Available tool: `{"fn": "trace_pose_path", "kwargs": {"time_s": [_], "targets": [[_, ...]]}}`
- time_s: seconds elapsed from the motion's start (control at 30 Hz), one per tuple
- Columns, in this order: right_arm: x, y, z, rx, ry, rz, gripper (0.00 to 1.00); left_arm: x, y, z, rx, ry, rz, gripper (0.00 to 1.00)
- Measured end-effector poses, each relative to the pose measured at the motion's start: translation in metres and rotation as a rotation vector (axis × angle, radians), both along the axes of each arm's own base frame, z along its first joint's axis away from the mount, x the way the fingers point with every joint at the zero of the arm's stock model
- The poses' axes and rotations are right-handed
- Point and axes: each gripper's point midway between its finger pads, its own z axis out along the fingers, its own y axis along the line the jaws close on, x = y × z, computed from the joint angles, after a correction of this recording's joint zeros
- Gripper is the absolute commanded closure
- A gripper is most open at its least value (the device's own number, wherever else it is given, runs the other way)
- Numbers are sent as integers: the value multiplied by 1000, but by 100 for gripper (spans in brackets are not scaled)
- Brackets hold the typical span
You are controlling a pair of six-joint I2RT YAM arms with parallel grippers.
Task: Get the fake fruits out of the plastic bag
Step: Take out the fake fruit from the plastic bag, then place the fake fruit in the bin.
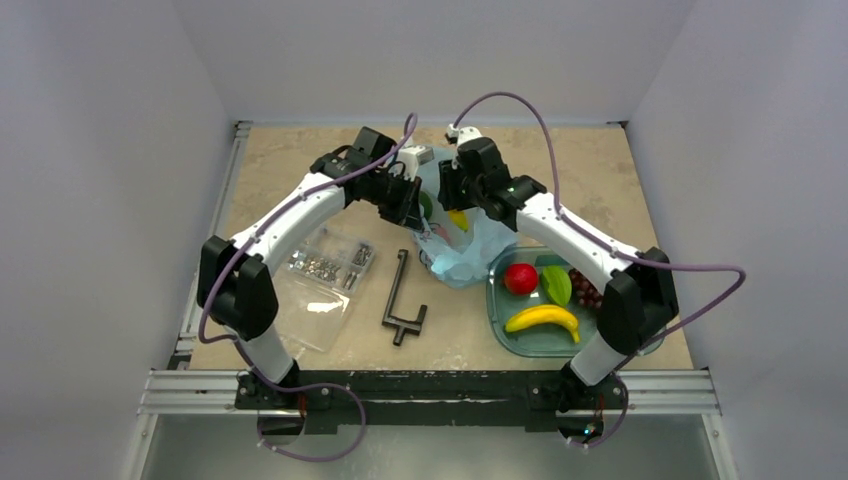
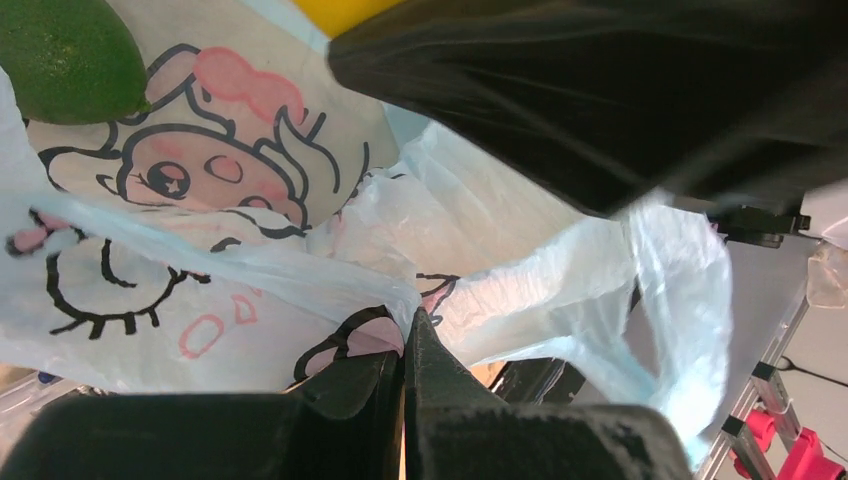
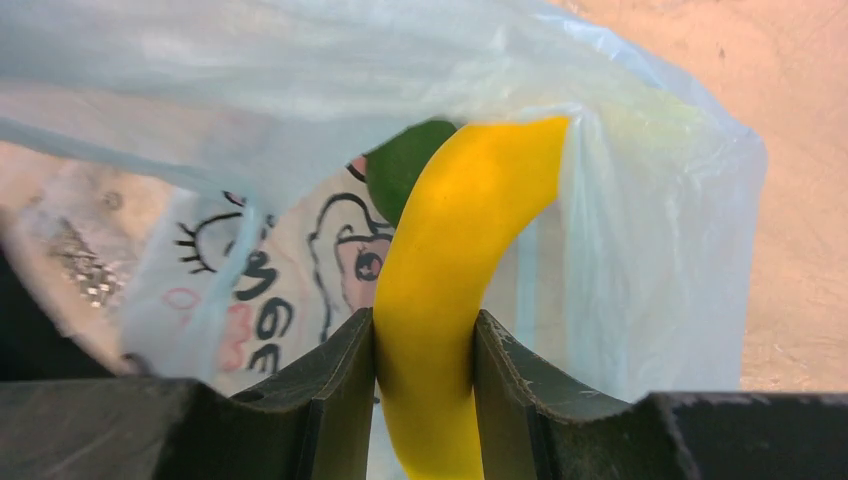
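The light-blue plastic bag [image 1: 462, 255] with a cartoon print lies mid-table. My left gripper [image 1: 410, 208] is shut on the bag's film [image 2: 300, 270] at its left rim and holds the mouth up. My right gripper [image 1: 458, 205] reaches into the mouth and is shut on a yellow banana [image 3: 450, 260]; the banana also shows in the top view [image 1: 459, 219]. A green fruit [image 3: 400, 165] lies inside the bag behind the banana, and it shows in the left wrist view [image 2: 65, 55]. A red apple [image 1: 520, 278], a green piece [image 1: 557, 285], dark grapes [image 1: 584, 288] and a second banana [image 1: 542, 318] lie in the tray.
A green translucent tray [image 1: 510, 335] sits right of the bag. A black metal tool [image 1: 402, 298] lies left of the bag. An open clear plastic box of metal screws [image 1: 325, 280] lies further left.
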Motion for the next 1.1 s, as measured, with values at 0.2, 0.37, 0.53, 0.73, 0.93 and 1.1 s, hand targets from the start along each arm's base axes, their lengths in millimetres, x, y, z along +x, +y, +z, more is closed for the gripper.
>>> {"fn": "trace_pose_path", "kwargs": {"time_s": [0.2,0.37,0.53,0.73,0.93,1.1], "targets": [[-10,5,52,125,-81,27,100,1,-1,-6,7,14,0,100],[-18,12,83,255,-110,87,100,1,-1,-8,8,19,-2,100],[-30,21,91,422,-74,191,100,1,-1,-8,8,19,-2,100],[-54,32,85,567,75,354,100,1,0,-8,12,18,1,100],[-102,27,84,562,177,488,100,1,1,-8,14,20,4,100],[-144,1,98,455,121,549,100,2,1,-8,13,20,4,100]]}}
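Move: The right hand already has the yellow banana and is to take it to the green tray, whose middle lies about 15 cm back and 27 cm to its right, some 16 cm lower. The red apple in the tray is about 9 cm back and 16 cm right of this hand; the tray's banana is 19 cm back and 19 cm right. The lime in the bag lies about 8 cm ahead, 5 cm left and 14 cm below it. From the left hand, the tray's middle is some 6 cm back and 34 cm right. Keeping its pinch on the banana, the right hand lifts it out past the bag's wall, rising about 9 cm, then draws back towards the robot, some 14 cm in all, ever faster. Meanwhile the wrist turns about 30 degrees counter-clockwise and rolls its left side up. The left fingers stay shut on the bag's rim, holding it almost still. ##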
